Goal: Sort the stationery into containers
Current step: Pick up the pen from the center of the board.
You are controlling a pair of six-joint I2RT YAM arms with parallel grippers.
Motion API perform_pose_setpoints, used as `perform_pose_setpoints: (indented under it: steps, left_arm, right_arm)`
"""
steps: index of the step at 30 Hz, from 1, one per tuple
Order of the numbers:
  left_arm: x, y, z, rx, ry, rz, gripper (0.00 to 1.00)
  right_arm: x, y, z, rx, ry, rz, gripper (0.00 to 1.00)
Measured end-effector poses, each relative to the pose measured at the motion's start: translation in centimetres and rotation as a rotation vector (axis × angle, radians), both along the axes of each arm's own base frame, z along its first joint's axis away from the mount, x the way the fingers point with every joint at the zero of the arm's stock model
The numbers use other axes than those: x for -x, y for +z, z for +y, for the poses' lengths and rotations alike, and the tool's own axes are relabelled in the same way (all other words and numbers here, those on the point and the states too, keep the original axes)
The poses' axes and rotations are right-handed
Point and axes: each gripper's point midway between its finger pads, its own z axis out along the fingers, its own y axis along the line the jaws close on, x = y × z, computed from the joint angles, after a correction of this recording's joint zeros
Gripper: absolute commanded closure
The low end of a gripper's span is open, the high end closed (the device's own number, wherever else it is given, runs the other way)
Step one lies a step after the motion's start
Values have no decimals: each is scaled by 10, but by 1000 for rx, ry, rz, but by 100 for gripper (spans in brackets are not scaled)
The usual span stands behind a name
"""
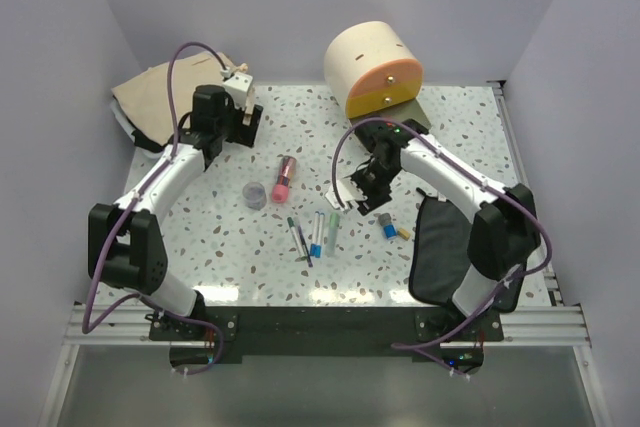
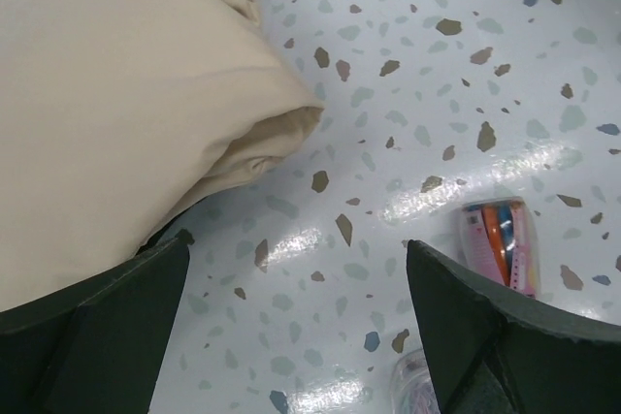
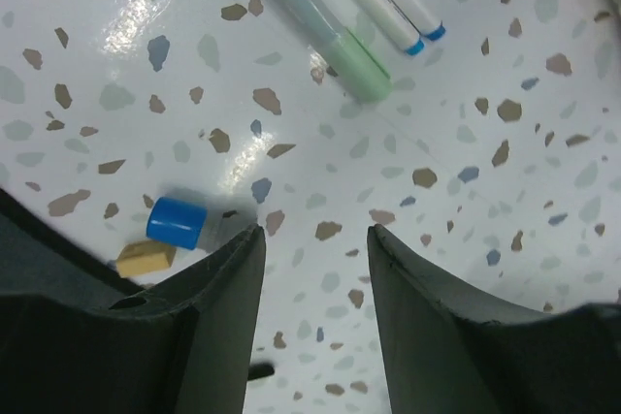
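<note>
The stationery lies loose mid-table: a pink tube [image 1: 285,177], a tiny grey pot [image 1: 255,195], several thin pens [image 1: 315,235], and a blue piece [image 1: 388,230] beside a yellow piece [image 1: 404,233]. The cream cylindrical box [image 1: 365,57] with its orange drawer [image 1: 385,87] stands at the back. A black pouch [image 1: 440,247] lies flat at the right. My left gripper [image 2: 298,244] hangs open over bare table, left of the pink tube [image 2: 500,244]. My right gripper [image 3: 315,232] is open and holds nothing; the blue piece [image 3: 177,221] lies just off its left finger, the green-capped pen [image 3: 330,41] beyond.
A beige cloth bag [image 1: 155,97] lies at the back left, close to my left gripper [image 1: 243,125]. My right gripper [image 1: 355,190] hovers between the pens and the drawer. White walls close in the table at the back and both sides.
</note>
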Motion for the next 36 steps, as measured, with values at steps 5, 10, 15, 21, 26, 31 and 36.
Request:
perform_pose_setpoints:
  steps: [5, 10, 15, 21, 26, 31, 36]
  left_arm:
    - [11, -4, -14, 35, -93, 21, 2]
    - [18, -11, -11, 17, -107, 35, 1]
    - [21, -13, 0, -8, -87, 34, 0]
    - [25, -8, 7, -18, -68, 19, 0]
    - [28, -11, 9, -21, -61, 19, 0]
    - [30, -16, 10, -23, -60, 32, 0]
    - [30, -16, 11, -22, -58, 32, 0]
  right_arm:
    - [3, -33, 23, 0, 195, 31, 51]
    - [13, -47, 51, -7, 366, 17, 53]
    - [22, -52, 64, 4, 446, 29, 52]
    - [25, -66, 63, 55, 477, 58, 53]
    - [27, -89, 63, 105, 499, 93, 53]
    - [29, -101, 63, 147, 524, 97, 93]
    - [25, -96, 64, 168, 534, 81, 100]
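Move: The pen lies on the board some 6 cm to the right hand's left, about 4 cm back and roughly 11 cm below. The white markers lie 3 to 4 cm to its left, level with it; beyond them, the dark pen is about 14 cm to this hand's left and 6 cm back. The blue-capped bottle stands 6 cm to this hand's right and 3 cm back. From the left hand, the pen is about 22 cm back and 21 cm right. Fingertips pinch the pen near where its clear barrel meets the green cap: the right hand sinks about 10 cm in all, first sweeping 6 cm left and slightly back while turning some 30 degrees counter-clockwise to line up, then going straight down before the half-open fingers shut. The left hand draws back about 3 cm and slightly down, fingers wide open. ##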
